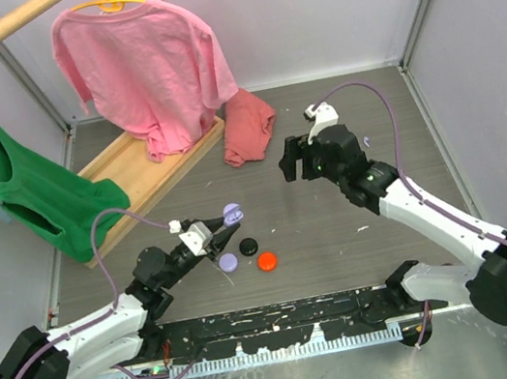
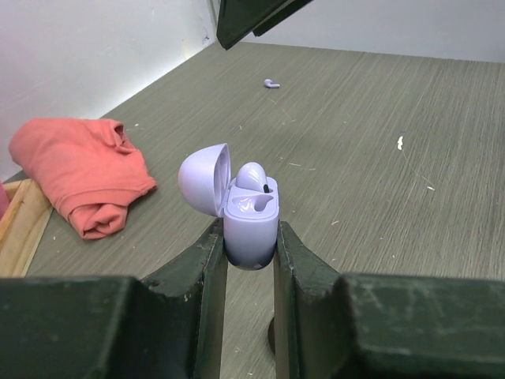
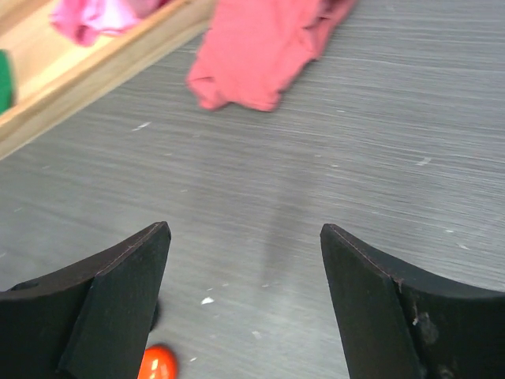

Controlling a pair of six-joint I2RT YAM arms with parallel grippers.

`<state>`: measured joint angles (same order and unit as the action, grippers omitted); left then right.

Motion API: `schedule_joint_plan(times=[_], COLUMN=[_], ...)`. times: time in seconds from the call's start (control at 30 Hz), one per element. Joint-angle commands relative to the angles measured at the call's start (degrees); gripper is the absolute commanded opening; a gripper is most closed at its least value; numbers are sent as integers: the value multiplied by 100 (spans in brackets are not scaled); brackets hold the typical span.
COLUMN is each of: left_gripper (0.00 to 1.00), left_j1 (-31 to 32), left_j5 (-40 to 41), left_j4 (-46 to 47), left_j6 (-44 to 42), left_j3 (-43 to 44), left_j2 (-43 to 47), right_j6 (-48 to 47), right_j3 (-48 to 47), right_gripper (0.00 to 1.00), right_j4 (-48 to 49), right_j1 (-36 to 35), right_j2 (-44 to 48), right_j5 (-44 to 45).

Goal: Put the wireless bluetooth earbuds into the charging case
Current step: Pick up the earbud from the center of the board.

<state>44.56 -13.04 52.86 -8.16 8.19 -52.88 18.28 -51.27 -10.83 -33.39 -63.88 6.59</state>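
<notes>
My left gripper [image 1: 217,230] [image 2: 251,230] is shut on the lavender charging case [image 2: 251,221] [image 1: 229,218] and holds it above the table with the lid swung open to the left. One lavender earbud [image 2: 252,175] sits in a well of the case. A second lavender earbud [image 2: 271,82] [image 1: 364,141] lies loose on the table far behind, near the right arm. My right gripper [image 1: 296,164] [image 3: 245,233] hangs open over bare table beyond the case, with nothing between its fingers.
Three round pucks lie on the table by the left gripper: lavender [image 1: 229,261], black [image 1: 248,246] and orange-red [image 1: 267,262] [image 3: 158,363]. A folded salmon cloth [image 1: 247,127] [image 2: 83,174] [image 3: 260,47] lies at the back. A wooden rack [image 1: 147,169] with a pink and a green shirt fills the back left.
</notes>
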Motion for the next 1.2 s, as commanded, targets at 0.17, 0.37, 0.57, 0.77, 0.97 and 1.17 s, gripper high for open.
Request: schedule_joint_plan(times=[0.17,0.37,0.57,0.77,0.97,1.17], left_gripper=[2,2,2,2,2,2], left_j1=[9,18,13,16,14,14], left_j5=[156,166,135,113,82,67], left_j4=[108,30,36,-6,-77,-115], left_j6=[-2,-36,-27,-27,-1,8], left_j3=[-38,-11,-7,-1,16,58], left_j2=[276,248,210,265,326,256], right_j6=[-465,-516,-579,-742,-828,-913], right_j3=[-232,-398,-963,-1639,-2309,-2729], right_gripper=[83,81,76,68,61,51], right_j4=[500,606,486,178,-80,-211], right_j1=[1421,2479,3165,3601,3852,3999], right_j2=[-811,-1483,-2367,-3279,-4082,-4707], right_j5=[192,192,262,281,219,189])
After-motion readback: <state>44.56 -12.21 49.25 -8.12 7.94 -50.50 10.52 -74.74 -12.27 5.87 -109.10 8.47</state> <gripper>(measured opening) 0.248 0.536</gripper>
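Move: The earbud lies on the table well to the right hand's right, about 26 cm over and some 17 cm ahead, roughly 21 cm lower. The coral cloth is about 27 cm ahead and 8 cm left; behind the hand are the orange disc (16 cm back, 9 cm left) and the black disc (11 cm back, 13 cm left). From the left hand, still holding the open charging case, the earbud is some 27 cm ahead, 40 cm right and 18 cm below. The empty right hand sweeps about 26 cm to the right and some 17 cm forward across the table, sinking some 15 cm as it goes, until its fingertips hang a few centimetres over the lone earbud. On the way the wrist swings about 35 degrees clockwise and tips the fingers some 20 degrees further down, and in the second half the wide-open fingers narrow to about half open, one on either side above the earbud, without touching it. ##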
